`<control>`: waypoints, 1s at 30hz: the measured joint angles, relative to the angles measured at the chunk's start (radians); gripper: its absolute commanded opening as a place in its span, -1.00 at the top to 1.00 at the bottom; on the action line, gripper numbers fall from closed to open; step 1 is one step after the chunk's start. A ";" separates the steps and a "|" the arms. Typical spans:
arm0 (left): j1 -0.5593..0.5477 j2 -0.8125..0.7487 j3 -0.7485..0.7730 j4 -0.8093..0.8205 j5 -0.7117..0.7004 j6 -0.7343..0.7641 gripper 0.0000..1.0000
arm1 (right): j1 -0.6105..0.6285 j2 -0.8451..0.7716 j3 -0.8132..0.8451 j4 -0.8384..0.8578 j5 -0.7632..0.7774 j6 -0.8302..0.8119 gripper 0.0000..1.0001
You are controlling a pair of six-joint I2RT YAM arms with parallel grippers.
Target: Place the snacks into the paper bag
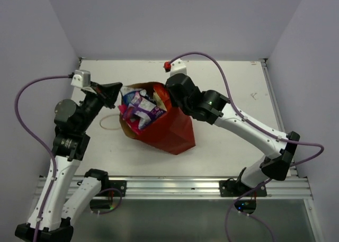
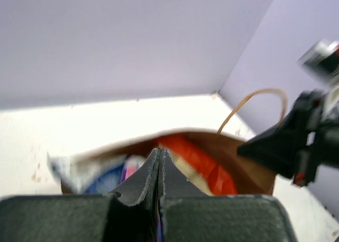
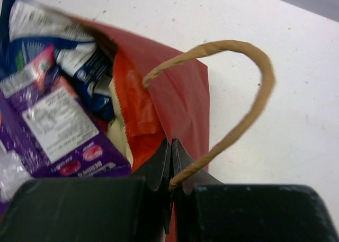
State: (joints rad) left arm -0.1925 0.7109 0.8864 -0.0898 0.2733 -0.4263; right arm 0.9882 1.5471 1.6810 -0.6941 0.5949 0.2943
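The red paper bag (image 1: 174, 132) stands tilted mid-table, its mouth open toward the back left. Several snacks (image 1: 141, 108) fill it. A purple packet (image 3: 58, 131), a blue-white one (image 3: 47, 35) and an orange-red one (image 3: 135, 109) show in the right wrist view. My left gripper (image 1: 118, 95) is shut at the bag's left rim. In its own view the closed tips (image 2: 159, 151) cover the near rim, with the orange-red packet (image 2: 196, 157) beyond. My right gripper (image 3: 172, 142) is shut on the red wall (image 3: 185, 93) where the cord handle (image 3: 254, 67) is attached.
A thin cord loop (image 1: 108, 123) lies on the table left of the bag. White walls enclose the table on three sides. An aluminium rail (image 1: 169, 186) runs along the near edge. Purple cables arc over both arms.
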 measured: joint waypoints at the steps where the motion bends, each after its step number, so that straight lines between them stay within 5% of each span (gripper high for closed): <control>1: -0.005 0.000 0.037 0.013 0.000 -0.005 1.00 | 0.001 -0.013 0.000 -0.011 0.005 -0.007 1.00; 6: -0.014 -0.018 0.101 0.092 0.007 -0.028 1.00 | 0.001 -0.089 -0.028 -0.053 0.039 -0.029 1.00; 16: -0.144 0.021 -0.029 0.042 -0.081 -0.014 1.00 | -0.019 -0.161 -0.152 -0.048 0.068 -0.029 1.00; 21: -0.308 0.056 -0.126 0.042 -0.292 -0.014 1.00 | -0.023 -0.151 -0.152 -0.048 0.068 -0.029 1.00; 25: -0.550 0.142 -0.240 -0.003 -0.567 -0.106 1.00 | -0.023 -0.145 -0.150 -0.038 0.068 -0.029 1.00; 26: -0.588 0.155 -0.261 -0.021 -0.601 -0.133 0.86 | -0.023 -0.144 -0.150 -0.039 0.068 -0.029 1.00; 30: -0.668 0.113 -0.381 -0.053 -0.715 -0.263 -0.49 | -0.026 -0.143 -0.150 -0.042 0.065 -0.030 1.00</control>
State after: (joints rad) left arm -0.8600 0.8242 0.5049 -0.1429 -0.4419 -0.6895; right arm 0.9627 1.4036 1.5314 -0.7364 0.6601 0.2642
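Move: Below and to the right of the raised left hand, about 7 cm right, 2 cm ahead and 14 cm down, lies the purple snack on top in the tilted paper bag's mouth. The blue snack is some 5 cm ahead, 3 cm right and 12 cm below that hand; the orange snack about 7 cm ahead, 12 cm right and 11 cm below. From the right hand, already pinching the bag's right rim, the purple snack is about 11 cm left, 2 cm back and 9 cm down. Keeping its pinch on the rim, the right hand draws the bag about 5 cm right, then holds there. The left hand first rises about 7 cm with shut fingers, then sweeps down nearly 30 cm and to the right, drawing back slightly and tipping fingers down some 30 degrees, to the left end of the purple snack, opening about halfway at the last; contact can't be made out. ##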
